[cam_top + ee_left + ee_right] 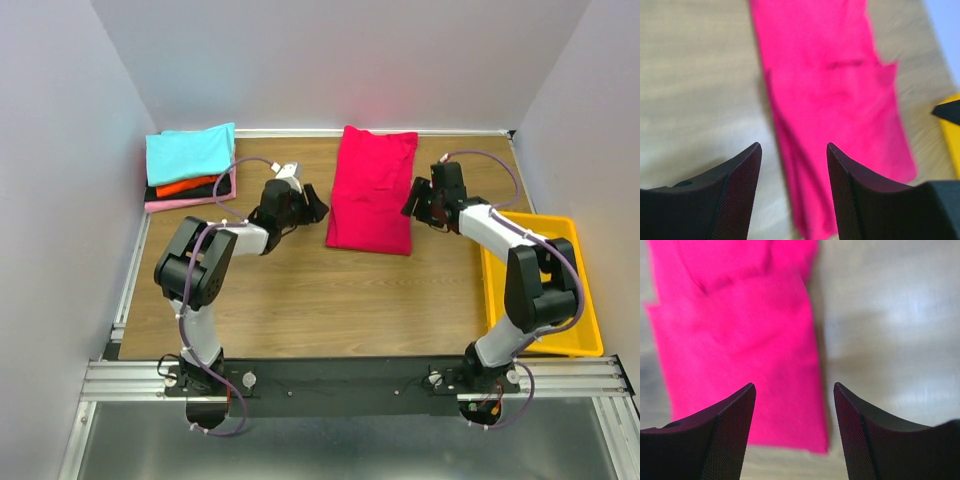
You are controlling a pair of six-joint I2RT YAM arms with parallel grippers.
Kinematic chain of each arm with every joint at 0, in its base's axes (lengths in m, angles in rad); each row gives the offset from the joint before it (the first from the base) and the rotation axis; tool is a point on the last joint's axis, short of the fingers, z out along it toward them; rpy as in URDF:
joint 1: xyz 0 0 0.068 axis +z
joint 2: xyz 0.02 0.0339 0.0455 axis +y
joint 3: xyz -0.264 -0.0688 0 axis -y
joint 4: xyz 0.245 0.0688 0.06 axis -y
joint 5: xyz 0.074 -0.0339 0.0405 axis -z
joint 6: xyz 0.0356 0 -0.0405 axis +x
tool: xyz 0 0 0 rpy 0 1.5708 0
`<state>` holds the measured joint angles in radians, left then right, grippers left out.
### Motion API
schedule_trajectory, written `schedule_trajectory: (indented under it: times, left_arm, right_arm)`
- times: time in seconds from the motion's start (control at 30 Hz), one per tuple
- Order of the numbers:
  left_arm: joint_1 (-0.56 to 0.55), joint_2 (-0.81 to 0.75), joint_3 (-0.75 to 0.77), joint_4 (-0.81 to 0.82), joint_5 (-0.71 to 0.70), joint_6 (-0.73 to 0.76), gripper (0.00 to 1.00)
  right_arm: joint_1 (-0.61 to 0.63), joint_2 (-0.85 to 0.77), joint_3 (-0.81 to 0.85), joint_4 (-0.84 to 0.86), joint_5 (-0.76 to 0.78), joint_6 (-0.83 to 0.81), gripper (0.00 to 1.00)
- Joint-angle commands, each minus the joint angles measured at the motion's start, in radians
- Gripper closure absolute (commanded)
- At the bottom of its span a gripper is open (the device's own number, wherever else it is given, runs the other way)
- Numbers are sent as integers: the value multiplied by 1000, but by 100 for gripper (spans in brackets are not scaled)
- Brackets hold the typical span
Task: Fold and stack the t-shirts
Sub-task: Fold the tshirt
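A crimson t-shirt (372, 188) lies folded into a long strip at the back middle of the table. In the left wrist view the t-shirt (840, 90) lies flat, and in the right wrist view the t-shirt (740, 340) shows its near edge. My left gripper (305, 205) hovers open just off its left edge, nothing between the fingers (794, 146). My right gripper (418, 205) hovers open off its right edge, also holding nothing (795, 386). A stack of folded t-shirts sits at the back left: cyan (190, 152) on top, then orange-red (185, 186), black, and pink (190, 203) lowest.
A yellow bin (590, 310) stands along the right side under my right arm, and its corner (952, 135) shows in the left wrist view. White walls close the back and both sides. Bare wood stretches in front of the crimson shirt.
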<state>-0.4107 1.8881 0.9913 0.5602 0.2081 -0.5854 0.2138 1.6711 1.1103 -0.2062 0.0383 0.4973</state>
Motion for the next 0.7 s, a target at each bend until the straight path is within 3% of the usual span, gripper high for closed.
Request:
schedule_trajectory:
  times: [0.0,0.23,0.67]
  left_arm:
    - [-28,-58,-88,-31,-64,64,38]
    - [-59,-70,-200,-8,-16,44,39]
    - [-60,-142,-296,46,33,19,39]
  right_arm:
    - [2,-92,-105,-15,-32,18,29]
    - [2,-214,-231,-13,-75,35,29]
    - [2,-134,-306,39,-113,30,34]
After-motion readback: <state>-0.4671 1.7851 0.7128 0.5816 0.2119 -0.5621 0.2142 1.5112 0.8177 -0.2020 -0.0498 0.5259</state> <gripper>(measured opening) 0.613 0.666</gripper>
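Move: The near-left corner of the folded pink t-shirt is about 10 cm back from the left hand, some 3 cm to its right and 8 cm below; the shirt's middle is roughly 3 cm ahead and 13 cm to its right. From the right hand, the near-right corner lies about 10 cm straight back and 8 cm down, the shirt's middle some 2 cm ahead and 10 cm left, and the yellow bin's middle roughly 22 cm back and 32 cm right. To the folded t-shirt's two near corners both empty hands draw back together, about 8 cm each along its sides, fingers staying wide open and tipping slightly further down. The left sinks some 6 cm early, then slides back level; the right dips, lifts a touch, then sinks again, ending about 5 cm lower. No touch can be made out. ##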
